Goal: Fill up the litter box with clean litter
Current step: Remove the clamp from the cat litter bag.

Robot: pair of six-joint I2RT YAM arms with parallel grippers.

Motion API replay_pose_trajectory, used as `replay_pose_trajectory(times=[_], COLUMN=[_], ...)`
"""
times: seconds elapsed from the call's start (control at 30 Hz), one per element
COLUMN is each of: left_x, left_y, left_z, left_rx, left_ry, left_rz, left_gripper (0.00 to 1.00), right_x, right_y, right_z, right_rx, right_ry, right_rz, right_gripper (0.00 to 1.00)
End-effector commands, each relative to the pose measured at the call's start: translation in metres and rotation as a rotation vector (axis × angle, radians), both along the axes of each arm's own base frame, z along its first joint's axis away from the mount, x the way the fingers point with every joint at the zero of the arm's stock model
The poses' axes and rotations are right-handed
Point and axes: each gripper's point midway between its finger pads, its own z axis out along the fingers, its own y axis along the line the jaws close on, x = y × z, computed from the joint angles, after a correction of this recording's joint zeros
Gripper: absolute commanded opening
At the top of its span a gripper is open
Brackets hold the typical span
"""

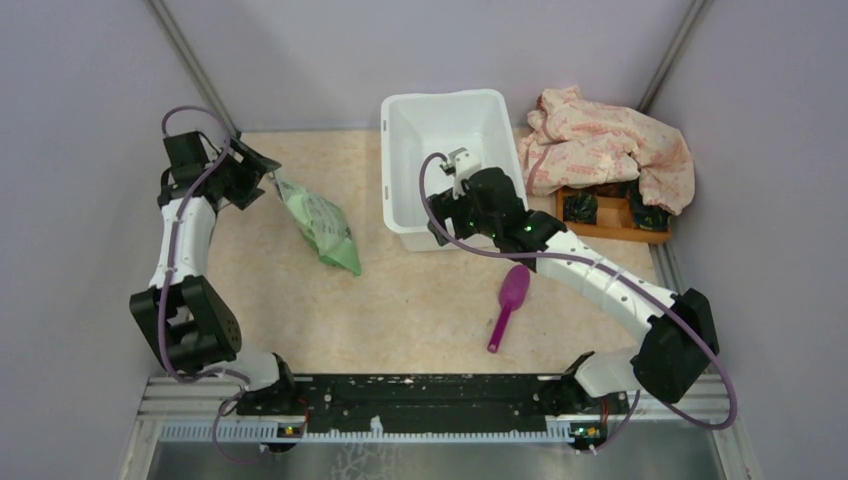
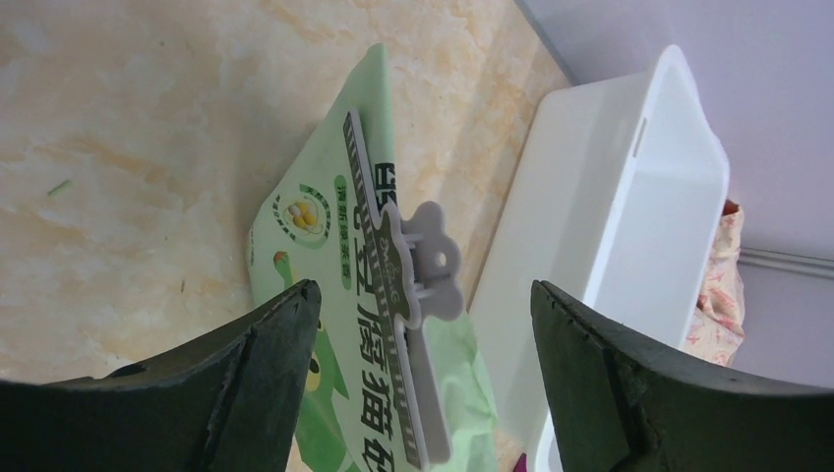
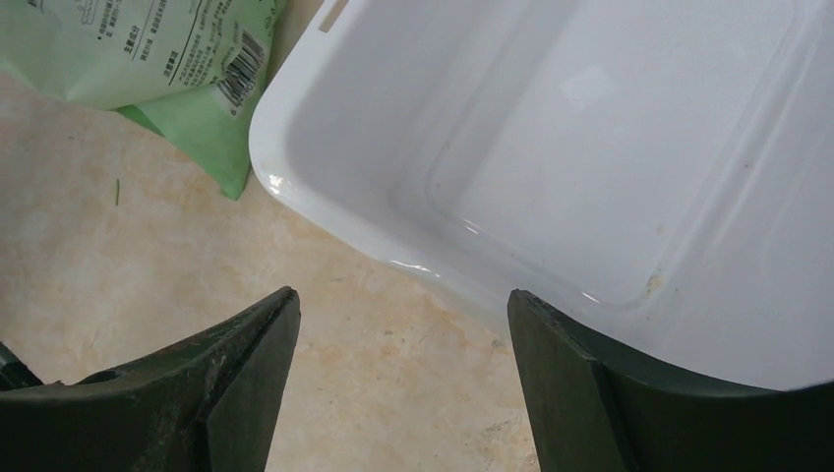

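Observation:
The litter box (image 1: 440, 125) is a large white tub standing at the back of the table, and its inside shows bare white (image 3: 629, 147). The clean litter is in a green printed bag (image 1: 322, 225) left of the tub, its top pinched by a grey clip (image 2: 425, 270). My left gripper (image 2: 423, 287) is open, with one finger on each side of the clipped top and touching nothing; in the top view the left gripper (image 1: 252, 172) sits at the bag's far end. My right gripper (image 3: 401, 295) is open and empty over the tub's near wall (image 1: 445, 222).
A magenta scoop (image 1: 510, 300) lies on the table in front of the tub. At the back right, a wooden tray (image 1: 615, 225) sits partly under a crumpled pink cloth (image 1: 610, 145). Grey walls close in both sides.

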Motion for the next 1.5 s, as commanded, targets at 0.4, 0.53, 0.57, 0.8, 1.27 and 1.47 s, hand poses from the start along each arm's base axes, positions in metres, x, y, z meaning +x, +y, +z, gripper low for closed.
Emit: replay_pose_trajectory(times=[0.4,0.53,0.57,0.8,1.27,1.47], left_x=[0.037,0.036,0.036,0.034,0.033,0.031], left_y=[-0.018,-0.019,-0.020,-0.027,-0.031,-0.029], left_z=[0.013,0.010,0.010,0.001,-0.014,-0.014], left_rx=[0.138,0.179,0.191,0.273,0.331,0.346], left_ry=[0.018,0.044,0.048,0.116,0.181,0.188], left_rz=[-0.023,-0.021,-0.023,-0.051,-0.071,-0.071], left_gripper=[0.54,0.54,0.54,0.66,0.63,0.40], right_x=[-0.001,-0.002,-0.002,-0.003,-0.004,-0.004], right_y=[0.002,0.001,0.001,0.004,0.003,0.004], right_z=[-0.001,-0.007,-0.007,-0.012,-0.020,-0.025], right_rx=[0.025,0.016,0.016,0.020,0.019,0.014], right_ry=[-0.046,-0.041,-0.043,-0.037,-0.034,-0.028], right_rz=[0.007,0.012,0.012,0.025,0.027,0.031], right_gripper=[0.78,0.78,0.78,0.78,0.78,0.78])
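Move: The clamp on top of the litter bag sits some 4 cm ahead of the left hand, about 2 cm to its right and 3 cm lower. The bag's middle lies roughly 8 cm right, 5 cm back and 12 cm below that hand; the litter box's centre is about 36 cm right, 4 cm ahead and 17 cm lower. From the right hand, the clamp is around 32 cm left, 13 cm ahead and 2 cm lower. Forward and to the right, about 3 cm each way, the left hand brings its open fingers around the clamp's handles, part-closing and reopening slightly. It then sinks some 2–3 cm, rolling left side up nearly 20 degrees and tipping down, before narrowing again until the fingertips come against the handles. The right hand, still open near the box's front edge, lowers about 4 cm. ##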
